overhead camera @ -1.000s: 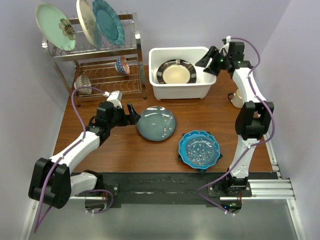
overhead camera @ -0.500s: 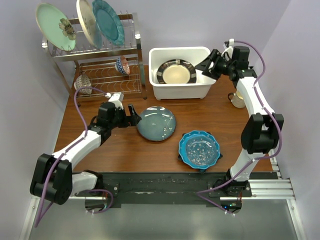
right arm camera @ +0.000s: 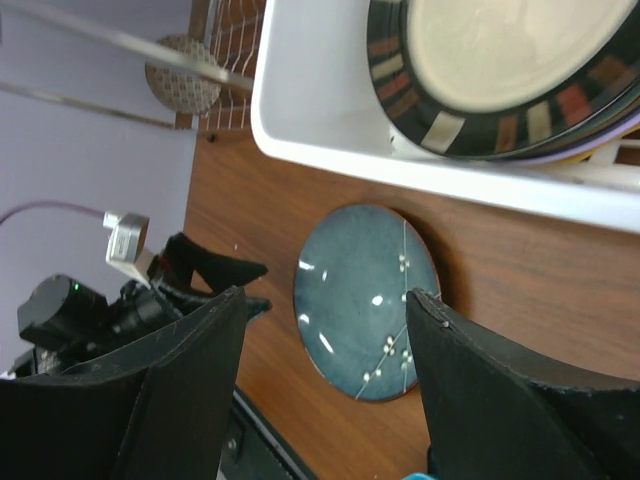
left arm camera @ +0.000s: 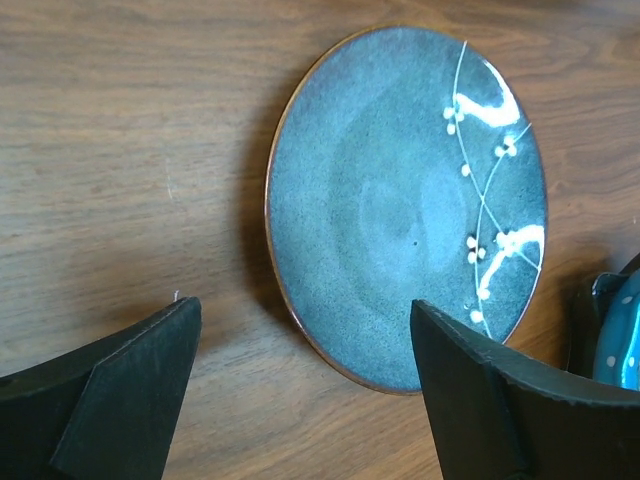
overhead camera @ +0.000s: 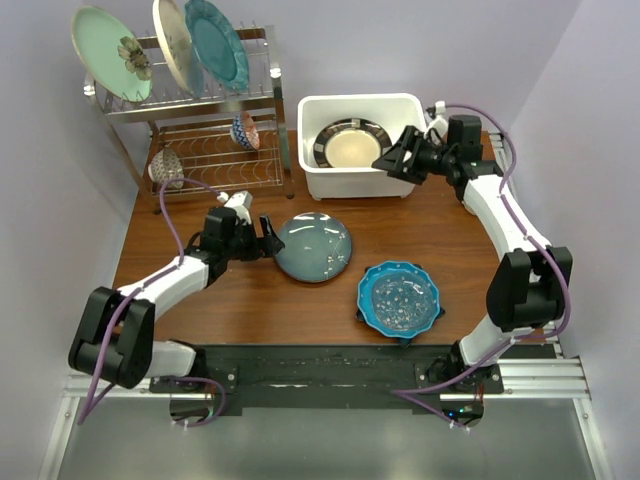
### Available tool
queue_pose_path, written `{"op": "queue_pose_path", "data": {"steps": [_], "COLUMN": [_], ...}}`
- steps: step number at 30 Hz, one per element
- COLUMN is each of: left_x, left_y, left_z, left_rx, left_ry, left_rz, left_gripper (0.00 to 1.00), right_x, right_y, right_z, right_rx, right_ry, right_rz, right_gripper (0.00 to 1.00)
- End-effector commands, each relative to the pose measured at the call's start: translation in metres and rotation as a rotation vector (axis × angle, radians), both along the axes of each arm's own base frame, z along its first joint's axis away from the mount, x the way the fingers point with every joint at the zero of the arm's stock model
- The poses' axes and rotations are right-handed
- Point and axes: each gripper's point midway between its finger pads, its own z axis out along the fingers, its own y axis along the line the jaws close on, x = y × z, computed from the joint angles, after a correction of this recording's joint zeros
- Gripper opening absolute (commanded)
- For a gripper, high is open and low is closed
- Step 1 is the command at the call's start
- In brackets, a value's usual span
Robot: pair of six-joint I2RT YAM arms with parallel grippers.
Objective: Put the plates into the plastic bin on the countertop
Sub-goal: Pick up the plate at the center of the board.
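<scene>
The white plastic bin [overhead camera: 358, 178] [right arm camera: 330, 120] stands at the back of the countertop [overhead camera: 250, 300] with a dark-rimmed cream plate [overhead camera: 350, 145] [right arm camera: 500, 60] lying in it. A blue-grey round plate [overhead camera: 313, 246] [left arm camera: 405, 205] [right arm camera: 365, 300] with white sprigs lies flat mid-table. My left gripper [overhead camera: 268, 238] [left arm camera: 305, 310] is open and low at that plate's left edge, holding nothing. A blue scalloped white-dotted plate [overhead camera: 399, 297] rests on a dark-blue one [overhead camera: 362, 318]. My right gripper [overhead camera: 395, 160] [right arm camera: 325, 297] hangs open and empty by the bin's front right corner.
A chrome wire rack [overhead camera: 200, 105] at the back left holds a mint flower plate [overhead camera: 110, 52], a cream plate [overhead camera: 172, 45] and a teal plate [overhead camera: 215, 42] upright, with small bowls [overhead camera: 245, 130] on its lower shelf. A purple wall runs close along the right side.
The right gripper has swung from beside the bin's right end down and left to its front right corner. The left gripper has edged toward the blue-grey plate, its jaws slightly narrower.
</scene>
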Motion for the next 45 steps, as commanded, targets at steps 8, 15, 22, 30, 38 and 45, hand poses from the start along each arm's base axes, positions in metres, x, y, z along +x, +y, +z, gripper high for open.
{"op": "queue_pose_path", "data": {"steps": [8,15,22,30,38,45], "left_x": [0.008,0.009,0.009,0.006,0.004,0.008], "left_y": [-0.015,-0.022,-0.026,-0.026,-0.027,-0.025], "left_z": [-0.018,-0.028,-0.042,-0.057,-0.061,-0.046], "left_rx": [-0.067,-0.093,-0.117,-0.126,-0.136,-0.135], "left_ry": [0.038,0.059,0.09,0.123,0.131,0.097], "left_rz": [-0.041,-0.055,-0.057,-0.044,-0.045,-0.035], "left_gripper": [0.75,0.66,0.52,0.31,0.0,0.0], "right_x": [-0.04,-0.051,-0.059,-0.064,-0.067,-0.07], "right_y": [0.032,0.035,0.036,0.038,0.04,0.045], "right_z": [-0.024,-0.047,-0.069,-0.086,-0.111,-0.134], "right_rx": [-0.039,-0.049,-0.058,-0.053,-0.046,-0.036], "right_ry": [-0.001,0.038,0.076,0.107,0.157,0.197], "right_rz": [0.15,0.176,0.198,0.221,0.234,0.26], "right_gripper": [0.67,0.67,0.67,0.67,0.66,0.66]}}
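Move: The gray-blue plate at the center of the board has its middle about 12 cm to the left hand's right, 3 cm ahead and 6 cm below it. The white bin stands some 22 cm beyond that plate and 12 cm to its right; the scalloped blue plate sits about 20 cm right of it and 12 cm nearer. From the right hand, the gray-blue plate's middle lies roughly 16 cm left, 9 cm back and 24 cm below. The gray-blue plate's near-left rim is pinched by the left hand, which sinks about 5 cm and edges some 3 cm right, tipping a little further down, while its wide fingers close, one over the plate's face and one outside the rim. The empty right hand meanwhile leaves the bin's front edge, dropping about 13 cm as it draws back and somewhat left towards the plate, its fingers staying part open. ##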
